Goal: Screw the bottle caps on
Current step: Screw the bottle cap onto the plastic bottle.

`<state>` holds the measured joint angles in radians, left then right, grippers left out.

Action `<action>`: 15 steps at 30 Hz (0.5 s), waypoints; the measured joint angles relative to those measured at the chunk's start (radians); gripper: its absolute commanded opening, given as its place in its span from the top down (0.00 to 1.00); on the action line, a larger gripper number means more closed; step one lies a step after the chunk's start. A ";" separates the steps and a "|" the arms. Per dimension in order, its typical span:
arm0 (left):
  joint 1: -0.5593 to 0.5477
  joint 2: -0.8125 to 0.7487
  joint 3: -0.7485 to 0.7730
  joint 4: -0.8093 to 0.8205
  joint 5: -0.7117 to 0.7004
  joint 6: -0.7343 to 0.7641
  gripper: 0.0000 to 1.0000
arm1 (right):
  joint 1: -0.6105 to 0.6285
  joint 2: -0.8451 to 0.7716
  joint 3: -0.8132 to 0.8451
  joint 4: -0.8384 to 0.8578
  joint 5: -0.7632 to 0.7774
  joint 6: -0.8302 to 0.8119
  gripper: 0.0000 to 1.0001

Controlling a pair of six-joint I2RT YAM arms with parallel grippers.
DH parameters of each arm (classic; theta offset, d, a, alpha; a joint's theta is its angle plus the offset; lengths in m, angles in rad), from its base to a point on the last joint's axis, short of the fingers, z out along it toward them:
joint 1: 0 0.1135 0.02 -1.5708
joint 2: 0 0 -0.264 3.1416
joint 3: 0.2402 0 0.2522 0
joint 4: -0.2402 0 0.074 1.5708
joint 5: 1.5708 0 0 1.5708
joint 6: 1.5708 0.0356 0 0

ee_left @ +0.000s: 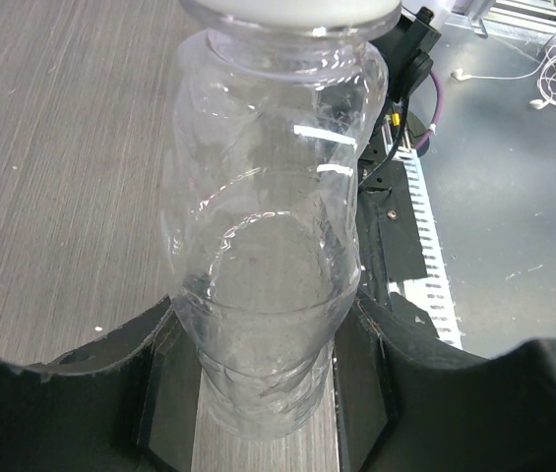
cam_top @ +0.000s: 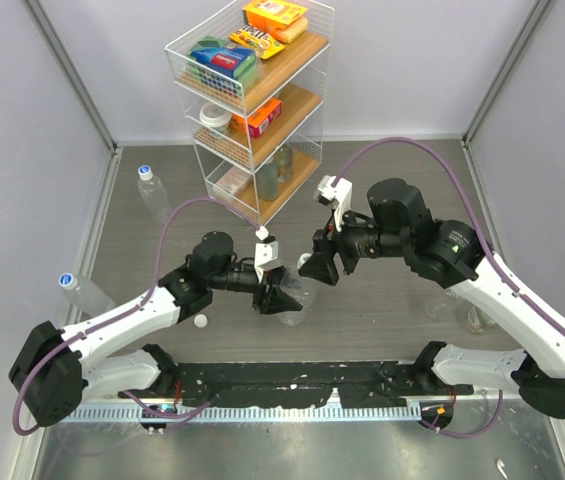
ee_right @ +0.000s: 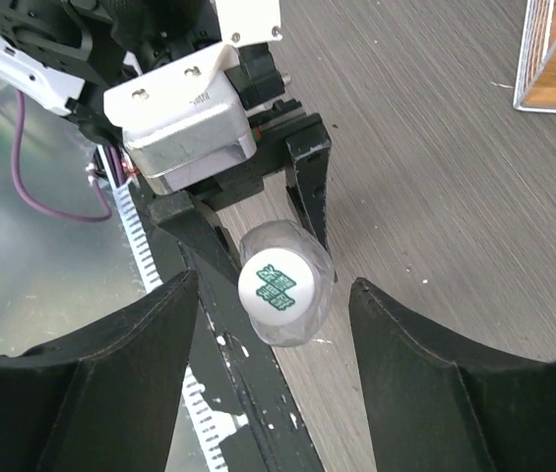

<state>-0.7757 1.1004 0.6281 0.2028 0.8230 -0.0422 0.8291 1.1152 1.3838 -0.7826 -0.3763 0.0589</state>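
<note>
A clear ribbed bottle point(ee_left: 258, 246) is held upright above the grey table, and my left gripper point(ee_left: 268, 354) is shut on its lower body. A white bottle cap point(ee_right: 279, 285) with green print sits on its neck; the left wrist view shows only the cap's lower edge point(ee_left: 287, 8). My right gripper point(ee_right: 272, 295) hangs over the cap, open, with a finger on each side and a gap to the cap on both. From above, the left gripper point(cam_top: 280, 297) and right gripper point(cam_top: 322, 265) meet at the bottle point(cam_top: 302, 292) in mid-table.
A wire shelf rack point(cam_top: 257, 100) with boxes stands at the back. Two blue-capped bottles point(cam_top: 154, 192) point(cam_top: 84, 293) stand on the left. More clear bottles point(cam_top: 462, 310) stand under the right arm. A loose white cap point(cam_top: 200, 321) lies near the left arm.
</note>
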 measured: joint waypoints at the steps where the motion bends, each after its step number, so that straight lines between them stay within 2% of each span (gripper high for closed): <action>1: 0.000 0.000 0.000 0.000 0.000 0.000 1.00 | 0.000 0.000 0.000 0.005 -0.003 0.001 0.37; 9: 0.000 0.000 0.000 0.000 0.000 0.000 1.00 | 0.000 0.002 0.000 0.011 -0.025 0.028 0.50; 11: 0.000 0.000 0.000 0.000 0.000 0.000 1.00 | 0.000 0.006 0.000 0.011 -0.029 0.031 0.58; 15: 0.000 0.000 0.000 0.000 0.000 0.002 1.00 | -0.002 0.011 0.000 0.011 -0.026 0.034 0.61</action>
<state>-0.7757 1.1004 0.6281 0.2024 0.8230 -0.0406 0.8272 1.1267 1.3838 -0.7715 -0.4019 0.0925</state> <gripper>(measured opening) 0.521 0.416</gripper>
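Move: The white cap, already sitting on the bottle's neck, lies almost between the right hand's open fingers, about 1 cm to that hand's left and 1 cm below it, level with it fore and aft. The bottle's body hangs beneath, its middle some 9 cm below the right hand, 2 cm to its left and 1 cm back. From the left hand, gripping the bottle's lower half, the cap is roughly 11 cm up, 2 cm forward and 2 cm to the right. Closing in from both sides, the right fingers shut from about 70 to 40 percent open until their tips pinch the cap's rim, while that hand stays nearly in place, easing only about half a centimetre left towards the bottle with almost no turn. The left hand keeps still and holds the bottle by its lower half. ##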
